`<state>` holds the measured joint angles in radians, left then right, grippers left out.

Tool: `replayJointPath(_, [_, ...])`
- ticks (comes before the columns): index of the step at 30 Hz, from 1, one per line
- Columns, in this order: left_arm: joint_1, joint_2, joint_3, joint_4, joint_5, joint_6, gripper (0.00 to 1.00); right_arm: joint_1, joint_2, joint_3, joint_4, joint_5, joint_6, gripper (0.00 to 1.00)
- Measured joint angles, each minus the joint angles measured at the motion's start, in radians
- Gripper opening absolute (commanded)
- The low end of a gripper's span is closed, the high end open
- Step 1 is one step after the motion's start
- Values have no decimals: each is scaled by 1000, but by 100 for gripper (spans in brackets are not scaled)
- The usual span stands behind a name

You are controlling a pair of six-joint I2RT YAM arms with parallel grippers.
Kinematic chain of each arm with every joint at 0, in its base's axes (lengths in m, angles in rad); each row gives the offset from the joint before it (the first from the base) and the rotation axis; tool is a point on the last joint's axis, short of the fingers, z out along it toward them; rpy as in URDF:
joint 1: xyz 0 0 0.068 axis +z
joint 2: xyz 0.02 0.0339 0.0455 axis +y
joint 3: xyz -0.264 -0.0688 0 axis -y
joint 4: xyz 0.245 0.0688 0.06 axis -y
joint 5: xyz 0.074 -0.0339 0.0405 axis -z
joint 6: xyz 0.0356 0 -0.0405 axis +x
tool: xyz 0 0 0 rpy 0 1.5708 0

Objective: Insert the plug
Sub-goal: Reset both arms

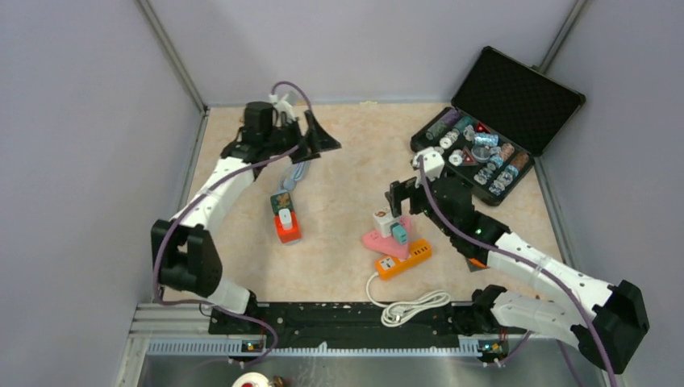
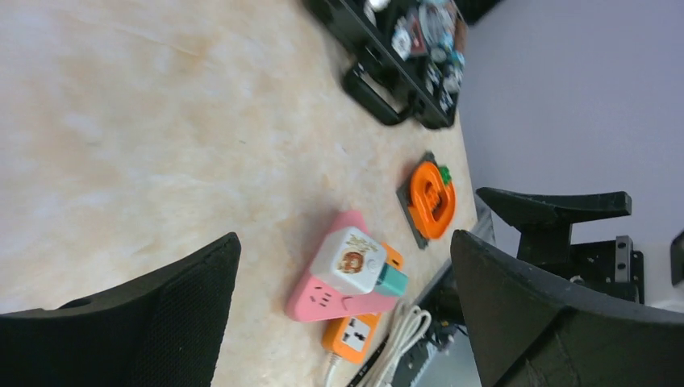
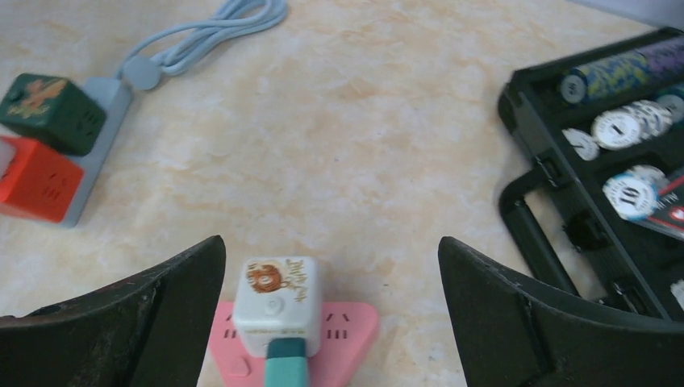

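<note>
A white cube plug (image 1: 381, 220) with a teal plug (image 1: 398, 234) in its side sits on a pink triangular power strip (image 1: 379, 241). The pink strip lies across an orange power strip (image 1: 403, 258). My right gripper (image 1: 403, 197) hovers just behind the cube, open and holding nothing. In the right wrist view the cube (image 3: 278, 302) stands between the wide-spread fingers of my right gripper (image 3: 331, 242), nearer the left one and apart from both. My left gripper (image 1: 319, 135) is raised at the back left, open and empty. Its wrist view looks between the fingers of my left gripper (image 2: 345, 242) toward the cube (image 2: 352, 260).
A grey strip (image 1: 284, 200) carrying a green cube (image 3: 50, 113) and a red cube (image 1: 287, 228) lies left of centre, its cable running back. An open black case of poker chips (image 1: 500, 121) stands at the back right. A coiled white cord (image 1: 411, 305) lies near the front. An orange pumpkin-shaped piece (image 2: 431, 200) sits by the right arm.
</note>
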<state>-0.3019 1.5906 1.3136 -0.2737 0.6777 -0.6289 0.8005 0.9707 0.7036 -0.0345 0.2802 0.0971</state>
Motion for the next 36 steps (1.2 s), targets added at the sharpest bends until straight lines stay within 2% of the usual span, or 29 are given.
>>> replayJointPath(6, [242,-231,-174,19,-151,41,99,-195,11,-1,-25,-17,64,99])
replayJointPath(9, [339,-336,-297,20,-313,78,99,-303,22,-5,-30,-28,95,99])
replayJointPath(13, [370,-478,-502,90,-553,168,99,-387,25,-63,8,36,124,97])
replayJointPath(18, [370,-578,-760,285,-710,328,99,-459,19,-235,130,114,104,95])
replayJointPath(24, [370,-519,-933,528,-777,442,99,-507,82,-376,342,187,31,96])
replayJointPath(28, [370,-373,-1035,862,-761,475,99,-526,217,-438,532,175,-20,98])
replayJointPath(33, [368,-207,-1030,1053,-702,554,99,-563,367,-448,764,99,-126,99])
replayJointPath(36, [368,-122,-1026,1161,-706,571,99,-620,427,-448,885,67,-137,99])
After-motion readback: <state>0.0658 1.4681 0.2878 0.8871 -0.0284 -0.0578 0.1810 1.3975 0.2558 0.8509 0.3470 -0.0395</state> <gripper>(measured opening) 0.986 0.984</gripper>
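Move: The white cube with the teal plug in it sits on the pink block: the cube about 6 cm left of the right hand, level ahead and 13 cm below; the plug 3 cm back, 2 cm left and 11 cm below. The case handle lies 14 cm ahead, 10 cm right, 18 cm below. From the left hand the green adapter is 14 cm left, 3 cm back, the red adapter 13 cm left, 9 cm back, both some 19 cm below. The plugged cube and pink block are left behind as both empty, open hands swing outwards and sink to rest. The right goes some 21 cm right, then mostly down 15 cm to the near side of the case, about 8 cm farther forward, turning clockwise. The left sweeps 28 cm left high past the green adapter, turning counter-clockwise, then drops about 18 cm beyond it. ##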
